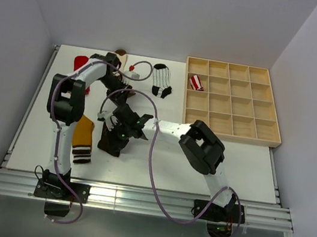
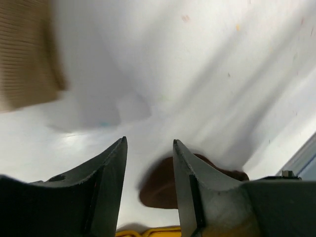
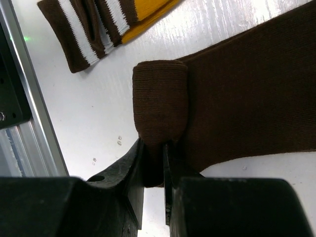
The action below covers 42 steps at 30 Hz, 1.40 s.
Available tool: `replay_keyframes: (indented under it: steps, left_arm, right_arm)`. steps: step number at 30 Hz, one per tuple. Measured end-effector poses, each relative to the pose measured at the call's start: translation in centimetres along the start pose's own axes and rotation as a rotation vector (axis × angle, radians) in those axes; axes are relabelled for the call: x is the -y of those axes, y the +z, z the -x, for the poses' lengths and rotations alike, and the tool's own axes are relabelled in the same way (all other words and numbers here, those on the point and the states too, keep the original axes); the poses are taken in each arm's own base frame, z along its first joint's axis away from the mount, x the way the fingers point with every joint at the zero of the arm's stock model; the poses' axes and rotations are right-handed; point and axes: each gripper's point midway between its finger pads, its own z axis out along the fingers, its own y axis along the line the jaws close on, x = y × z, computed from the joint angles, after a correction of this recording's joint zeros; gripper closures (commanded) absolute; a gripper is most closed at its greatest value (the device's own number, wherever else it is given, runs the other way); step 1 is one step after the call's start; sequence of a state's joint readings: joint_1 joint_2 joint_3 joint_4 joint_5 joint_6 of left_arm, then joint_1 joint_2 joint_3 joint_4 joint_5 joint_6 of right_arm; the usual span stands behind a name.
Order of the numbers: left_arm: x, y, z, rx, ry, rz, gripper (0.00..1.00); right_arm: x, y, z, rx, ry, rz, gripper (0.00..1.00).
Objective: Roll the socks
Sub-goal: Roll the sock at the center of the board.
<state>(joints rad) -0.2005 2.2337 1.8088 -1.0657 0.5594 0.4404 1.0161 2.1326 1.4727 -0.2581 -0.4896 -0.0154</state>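
Note:
The dark brown sock (image 3: pixel 247 89) lies flat on the table, and its near end is rolled into a short cylinder (image 3: pixel 160 101). My right gripper (image 3: pixel 153 145) is shut on that roll; from above it sits over the sock (image 1: pixel 110 142). My left gripper (image 2: pixel 148 143) is open and holds nothing. It hovers over white table, with a dark brown sock tip (image 2: pixel 160 185) just beyond its fingers. Seen from above, the left gripper (image 1: pixel 123 95) hangs just behind the right one. The mustard sock with a striped cuff (image 1: pixel 83 137) lies left of the brown one.
A white sock with black stripes (image 1: pixel 161 81) lies at the back middle and a red sock (image 1: pixel 81 62) at the back left. The wooden grid tray (image 1: pixel 268 134) stands at the right, with a red-white striped sock (image 1: pixel 196 83) in one compartment. Tan fabric (image 2: pixel 24 59) shows in the left wrist view.

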Motion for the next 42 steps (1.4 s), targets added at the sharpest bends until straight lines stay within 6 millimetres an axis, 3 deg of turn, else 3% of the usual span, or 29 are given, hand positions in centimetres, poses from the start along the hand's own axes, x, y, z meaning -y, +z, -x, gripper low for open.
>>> replay_keyframes:
  steps: [7,11,18,21,26,32,39,42]
  left_arm:
    - [-3.4,-4.4,3.4,0.150,-0.005,0.085,0.52]
    - [-4.7,-8.3,3.6,0.232,-0.013,0.142,0.50]
    - [-5.5,-18.3,0.8,0.418,0.008,0.267,0.48]
    - [-5.4,-20.1,-1.6,0.445,0.046,0.323,0.45]
    - [-2.7,-19.4,-4.8,0.433,0.183,0.357,0.35]
    - [0.9,-17.7,-7.6,0.426,0.403,0.383,0.36]
    - [5.7,-9.9,-11.9,0.340,0.663,0.318,0.33]
    - [7.3,-8.1,-13.2,0.312,0.743,0.293,0.29]
  right_arm:
    - [0.2,0.0,0.1,-0.006,0.027,0.014,1.00]
    - [0.2,0.1,0.3,-0.013,0.048,0.027,1.00]
    - [0.4,0.1,0.3,-0.040,0.082,0.049,1.00]
    - [0.4,0.0,0.3,-0.056,0.101,0.059,1.00]
    - [0.6,-0.1,0.3,-0.073,0.134,0.087,1.00]
    - [0.7,-0.2,0.3,-0.097,0.179,0.139,1.00]
    - [0.9,-0.6,0.1,-0.127,0.221,0.170,1.00]
    - [1.0,-0.8,-0.1,-0.138,0.235,0.176,1.00]
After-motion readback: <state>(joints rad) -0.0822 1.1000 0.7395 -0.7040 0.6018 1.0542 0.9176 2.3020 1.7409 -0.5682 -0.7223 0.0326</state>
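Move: The right hand already pinches the folded cuff end of the dark brown sock; the sock's middle lies about 4 cm ahead and 2 cm left of it, a centimetre lower. From the left hand that middle is some 15 cm back, 3 cm left and 4 cm down. The mustard sock lies about 16 cm back and 14 cm left of the left hand, the cream sock roughly 8 cm ahead and 3 cm left, both at board level. Keeping its pinch on the brown sock's fold, the right hand creeps only about 1 cm forward while its wrist slowly tips nearly 20 degrees, top going forward. The empty left hand goes forward some 6 cm, sweeps left and up about 15 cm, then swings back some 20 cm and down towards the brown sock's left side, its fingers swinging to point more forward and opening wider. ##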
